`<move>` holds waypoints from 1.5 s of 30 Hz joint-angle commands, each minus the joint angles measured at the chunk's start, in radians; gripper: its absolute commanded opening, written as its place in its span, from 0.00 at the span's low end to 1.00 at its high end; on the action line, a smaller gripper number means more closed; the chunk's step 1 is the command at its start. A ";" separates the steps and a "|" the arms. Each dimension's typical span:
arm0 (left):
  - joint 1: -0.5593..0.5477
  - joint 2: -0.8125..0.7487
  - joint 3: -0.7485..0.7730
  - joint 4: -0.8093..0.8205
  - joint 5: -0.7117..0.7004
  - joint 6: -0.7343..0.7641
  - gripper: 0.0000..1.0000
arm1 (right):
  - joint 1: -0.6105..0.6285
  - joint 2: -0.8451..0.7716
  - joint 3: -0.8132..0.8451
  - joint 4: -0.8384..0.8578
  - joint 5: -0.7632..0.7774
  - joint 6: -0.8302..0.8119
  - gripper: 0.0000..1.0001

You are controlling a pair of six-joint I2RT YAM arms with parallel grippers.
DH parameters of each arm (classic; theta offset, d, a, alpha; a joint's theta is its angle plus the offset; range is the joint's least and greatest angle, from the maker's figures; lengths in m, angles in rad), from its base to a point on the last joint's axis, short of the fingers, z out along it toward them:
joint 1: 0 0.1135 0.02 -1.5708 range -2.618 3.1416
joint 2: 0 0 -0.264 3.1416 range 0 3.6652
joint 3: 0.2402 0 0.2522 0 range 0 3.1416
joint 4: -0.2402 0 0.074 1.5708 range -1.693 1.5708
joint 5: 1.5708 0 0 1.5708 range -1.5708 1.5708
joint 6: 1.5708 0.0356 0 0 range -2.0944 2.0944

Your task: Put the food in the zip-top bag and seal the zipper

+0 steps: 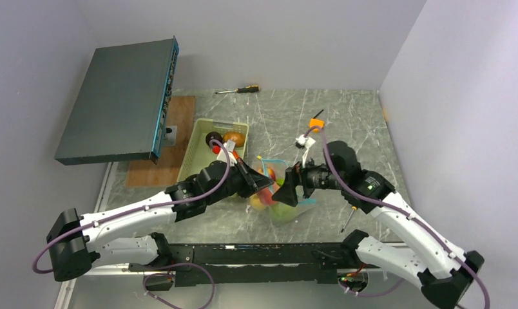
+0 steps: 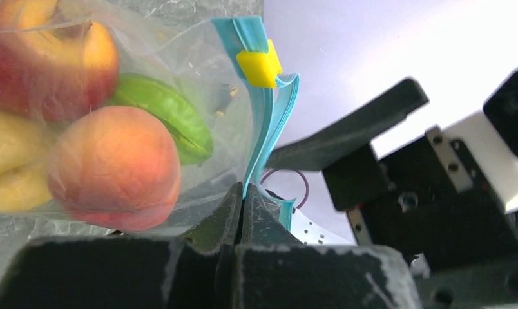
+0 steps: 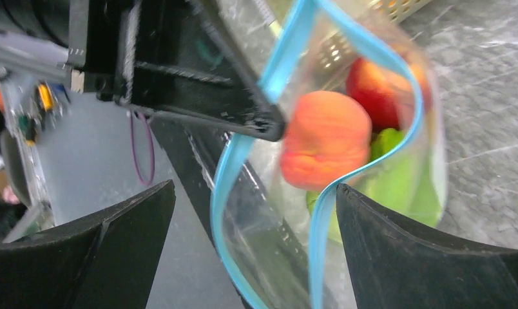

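The clear zip-top bag (image 1: 280,201) lies mid-table between both arms, its mouth gaping. My left gripper (image 2: 243,193) is shut on the teal zipper (image 2: 269,122) strip, below a yellow slider (image 2: 259,67). Inside the bag sit food pieces: an orange peach (image 2: 115,167), a red one (image 2: 50,64), a green pod (image 2: 169,116) and a yellow piece (image 2: 11,161). My right gripper (image 3: 255,187) stands open astride the mouth, both zipper strips (image 3: 224,187) between its fingers. The right strip (image 3: 321,219) lies against the right finger. More food (image 1: 234,137) rests in the tray.
The pale green tray (image 1: 201,145) stands left of the bag, beside a wooden board (image 1: 163,167) and a grey box (image 1: 118,100). A screwdriver (image 1: 238,90) lies at the back, an orange tool (image 1: 317,123) behind the right arm, and another screwdriver (image 1: 348,219) near its base.
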 commanded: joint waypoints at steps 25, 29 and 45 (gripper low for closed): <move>-0.002 -0.033 0.065 -0.119 -0.087 0.010 0.25 | 0.369 0.123 0.086 -0.045 0.814 -0.079 0.46; -0.002 -0.130 0.014 -0.152 -0.174 0.204 0.72 | 0.368 0.123 0.084 -0.037 0.817 -0.083 0.31; 0.300 -0.258 -0.201 0.097 0.312 1.154 0.98 | 0.369 0.091 0.069 -0.004 0.725 -0.112 0.00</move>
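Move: In its shut fingers the left hand still holds the bag's zipper rim; the mango in the basket lies some 16 cm to its left, 15 cm farther out and about 8 cm lower. For the open right hand, the stretch of zipper to grip is about 3 cm ahead, level sideways and 4 cm below. The bagged peach lies roughly 6 cm left of the right hand, 1 cm back and 5 cm lower; the yellow slider is 8 cm left and 11 cm ahead, 3 cm down. Dipping about 4 cm, the right hand first edges left and back, then swings forward, its wrist turning the fingers more forward and downward, and shuts them on the blue zipper rim, pinching it and holding on. The left, nearly still until then, opens wide, lets the rim go and draws off some 10 cm left, then forward and down towards the mango while rolling about 50 degrees. ##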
